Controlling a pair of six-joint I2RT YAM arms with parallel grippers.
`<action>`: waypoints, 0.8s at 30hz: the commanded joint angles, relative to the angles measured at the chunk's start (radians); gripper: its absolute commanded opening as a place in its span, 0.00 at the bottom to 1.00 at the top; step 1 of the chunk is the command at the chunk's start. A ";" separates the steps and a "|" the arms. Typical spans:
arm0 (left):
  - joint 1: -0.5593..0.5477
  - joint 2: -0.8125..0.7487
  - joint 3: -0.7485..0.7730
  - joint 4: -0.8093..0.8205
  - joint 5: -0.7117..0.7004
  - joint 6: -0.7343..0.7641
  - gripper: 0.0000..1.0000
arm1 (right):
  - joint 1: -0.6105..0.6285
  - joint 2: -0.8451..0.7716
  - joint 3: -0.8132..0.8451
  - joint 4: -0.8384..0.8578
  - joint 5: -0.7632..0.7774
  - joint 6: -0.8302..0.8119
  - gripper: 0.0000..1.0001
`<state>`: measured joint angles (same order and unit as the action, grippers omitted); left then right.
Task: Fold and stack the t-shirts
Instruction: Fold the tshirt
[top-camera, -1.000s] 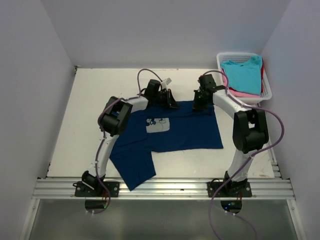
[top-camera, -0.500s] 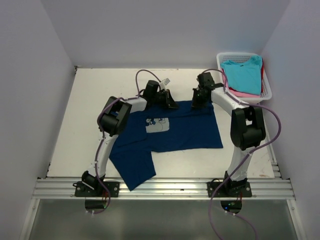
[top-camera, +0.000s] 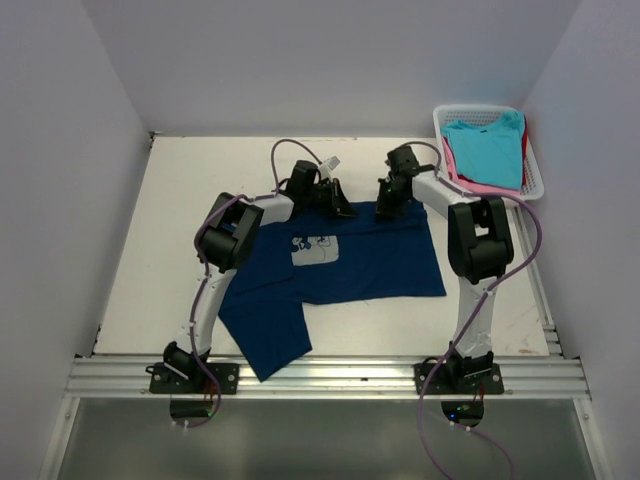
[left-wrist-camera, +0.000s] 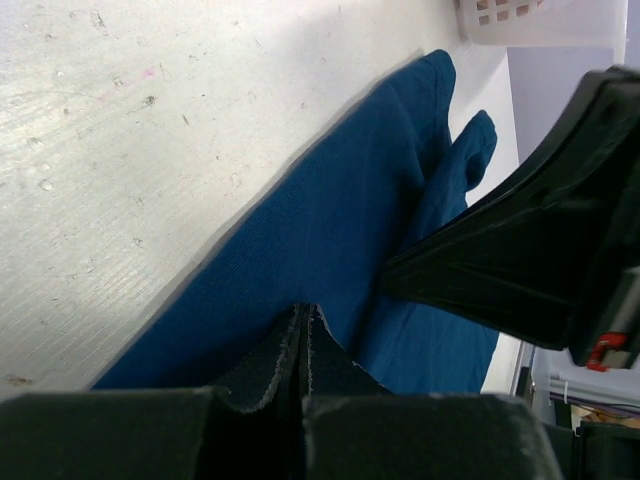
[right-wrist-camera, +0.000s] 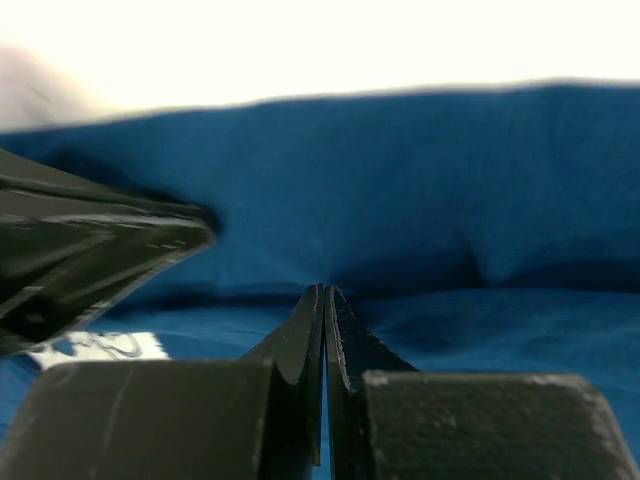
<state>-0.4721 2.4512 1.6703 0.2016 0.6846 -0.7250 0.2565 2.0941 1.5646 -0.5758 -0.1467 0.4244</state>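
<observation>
The navy t-shirt (top-camera: 350, 260) lies spread on the table with its pale chest print (top-camera: 315, 250) facing up and one part trailing toward the near left. My left gripper (top-camera: 345, 210) and right gripper (top-camera: 385, 210) sit close together at the shirt's far edge. In the left wrist view the jaws (left-wrist-camera: 303, 312) are closed, tips in navy cloth (left-wrist-camera: 330, 230). In the right wrist view the jaws (right-wrist-camera: 324, 292) are closed against a raised navy fold (right-wrist-camera: 400, 190). Turquoise (top-camera: 485, 150), pink (top-camera: 468, 185) and red (top-camera: 526, 140) tees lie in the basket.
The white lattice basket (top-camera: 448, 116) stands at the far right corner of the table, just right of the right arm. White walls close in the left, far and right sides. A metal rail (top-camera: 320, 375) runs along the near edge.
The right arm's elbow has swung left and the right gripper has shifted slightly left and away along the shirt's far edge. The left gripper has hardly moved.
</observation>
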 joint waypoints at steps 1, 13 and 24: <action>0.023 0.020 -0.035 -0.074 -0.066 0.019 0.00 | 0.001 -0.039 -0.070 0.028 -0.034 0.016 0.00; 0.029 0.025 -0.035 -0.073 -0.066 0.015 0.00 | 0.003 -0.137 -0.213 0.044 -0.007 0.004 0.00; 0.036 0.037 -0.029 -0.067 -0.060 0.003 0.00 | 0.007 -0.344 -0.406 0.030 0.035 0.011 0.00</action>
<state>-0.4595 2.4512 1.6695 0.2005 0.6880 -0.7425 0.2573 1.8317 1.1820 -0.5262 -0.1402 0.4358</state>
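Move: The folded-over flap's near edge runs crosswise just behind the right hand, about 3 cm back, level sideways and some 2 cm below. The flap's right end is about 10 cm to the hand's right and 2 cm back; the white print lies some 18 cm left and 9 cm back. The laundry basket is 27 cm right and 15 cm ahead. From the left hand, the flap edge below the right one is about 10 cm right and 3 cm back. With its shut fingertips, the right hand comes down about 1.5 cm onto the t-shirt's flap, then, after barely creeping, wipes back towards the base across the flap's near edge onto the lower layer. It ends some 9 cm back and a little to the right, nearly level after the dip, fingers still closed. The left hand keeps its closed tips resting on the fold beside it. ##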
